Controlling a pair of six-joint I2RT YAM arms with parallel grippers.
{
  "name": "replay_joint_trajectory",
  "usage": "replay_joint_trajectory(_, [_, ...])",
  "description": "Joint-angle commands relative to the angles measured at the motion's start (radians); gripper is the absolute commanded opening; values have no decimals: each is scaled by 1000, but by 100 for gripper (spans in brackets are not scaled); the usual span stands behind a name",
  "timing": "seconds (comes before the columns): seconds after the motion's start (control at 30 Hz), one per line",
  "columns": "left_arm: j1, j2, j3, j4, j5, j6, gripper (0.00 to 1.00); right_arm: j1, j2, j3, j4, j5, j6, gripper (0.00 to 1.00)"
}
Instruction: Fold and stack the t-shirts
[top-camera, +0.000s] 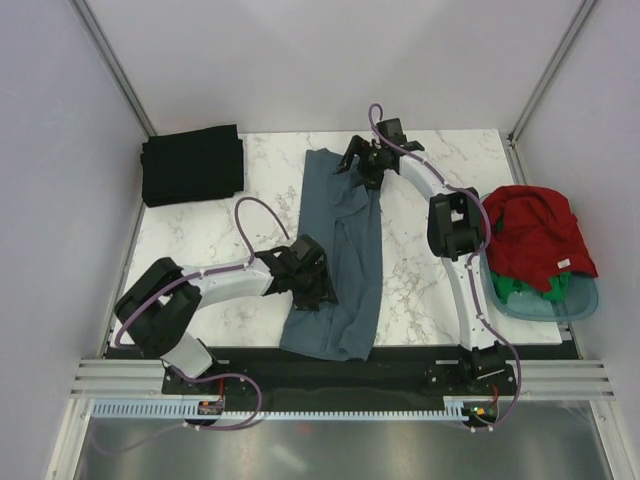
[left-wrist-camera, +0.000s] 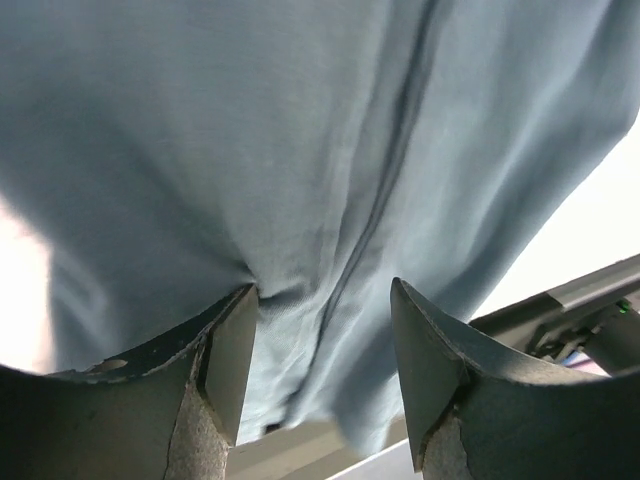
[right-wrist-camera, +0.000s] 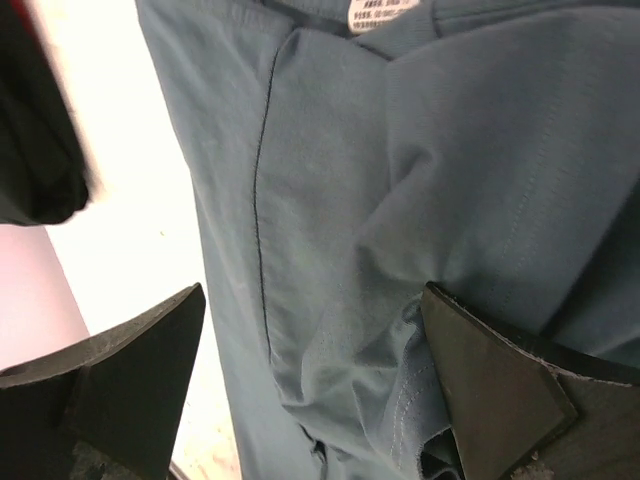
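The slate blue-grey t-shirt (top-camera: 343, 262) lies folded lengthwise in a long strip down the middle of the table. My left gripper (top-camera: 318, 292) is open over its near left edge, with cloth between and under the fingers in the left wrist view (left-wrist-camera: 330, 200). My right gripper (top-camera: 362, 172) is open over the shirt's far end near the collar; the right wrist view shows the cloth (right-wrist-camera: 400, 200) and its label. A folded black t-shirt (top-camera: 192, 165) lies at the far left. The red t-shirt (top-camera: 532, 235) and the green t-shirt (top-camera: 520, 288) are in the tub.
The pale blue plastic tub (top-camera: 580, 300) stands at the right edge of the table. Grey walls close in the left, back and right sides. A black strip and rail run along the near edge (top-camera: 330, 355).
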Motion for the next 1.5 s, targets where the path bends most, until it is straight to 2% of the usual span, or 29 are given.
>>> replay_joint_trajectory(0.0, [-23, 41, 68, 9, 29, -43, 63, 18, 111, 26, 110, 18, 9, 98])
replay_joint_trajectory(0.13, [-31, 10, 103, -43, -12, -23, 62, 23, 153, 106, 144, 13, 12, 98])
replay_joint_trajectory(0.23, [-54, -74, 143, -152, -104, -5, 62, 25, 111, 98, 216, 2, 14, 98])
replay_joint_trajectory(0.4, [-72, -234, 177, -241, -189, 29, 63, 25, 41, 183, 270, -78, 75, 98])
replay_joint_trajectory(0.5, [-72, -321, 163, -297, -232, 37, 64, 22, -99, 91, 290, -52, 63, 98])
replay_joint_trajectory(0.63, [-72, -445, 73, -308, -272, 5, 64, 23, -324, -27, 296, -82, 15, 98])
replay_joint_trajectory(0.73, [-72, -505, 8, -310, -287, -23, 64, 25, -549, -251, 293, -55, 2, 98])
replay_joint_trajectory(0.77, [-72, -530, -7, -310, -289, -26, 64, 28, -617, -412, 286, -24, -8, 98])
replay_joint_trajectory(0.8, [-74, -541, -21, -308, -286, -29, 64, 26, -686, -490, 261, 11, -14, 98])
replay_joint_trajectory(0.83, [-74, -548, -47, -308, -281, -34, 64, 31, -813, -565, 182, 119, -25, 98])
replay_joint_trajectory(0.87, [-74, -561, -59, -308, -278, -37, 64, 35, -875, -710, 145, 160, -32, 98])
replay_joint_trajectory(0.9, [-74, -567, -73, -308, -275, -43, 64, 41, -992, -783, 114, 190, -51, 98])
replay_joint_trajectory(0.93, [-75, -571, -100, -308, -273, -46, 64, 54, -1050, -858, 74, 224, -52, 95])
replay_joint_trajectory(0.97, [-75, -584, -113, -308, -273, -52, 63, 64, -1106, -1006, 62, 229, -52, 93])
replay_joint_trajectory(1.0, [-79, -590, -124, -307, -275, -61, 64, 74, -1213, -1076, 48, 232, -36, 89])
replay_joint_trajectory(1.03, [-79, -594, -143, -305, -275, -64, 64, 84, -1266, -1143, 33, 234, -26, 80])
replay_joint_trajectory(1.07, [-77, -596, -153, -304, -273, -64, 64, 115, -1316, -1273, 28, 232, -16, 76])
replay_joint_trajectory(1.13, [-80, -599, -174, -304, -272, -68, 64, 155, -1462, -1394, 22, 229, 40, 66])
replay_joint_trajectory(1.2, [-80, -596, -190, -301, -267, -74, 63, 182, -1589, -1538, 17, 226, 84, 61])
replay_joint_trajectory(1.3, [-85, -593, -226, -284, -256, -92, 63, 247, -1702, -1682, 29, 232, 153, 61])
replay_joint_trajectory(1.47, [-92, -593, -274, -230, -230, -114, 63, 373, -1685, -1859, 132, 206, 227, 66])
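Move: The blue t-shirt, already folded into a long strip running away from the robot, has its near left corner about 12 cm back and 9 cm left of the left hand; its near right corner is about 14 cm back and 14 cm right. From the right hand at the far end, that right corner lies some 50 cm back and 4 cm right, and the bin with the red shirt about 22 cm back and 47 cm right. All are near fingertip height. The blue strip still lies under both open hands as they nudge its ends, the right hand going about 5 cm forward and left, the left slightly right. Then both lift off: the right arcs high and sweeps back towards the near right corner, narrowing its opening by a third and sinking low; the left hops up about 12 cm, swings left and back, and comes down near the near left corner. ##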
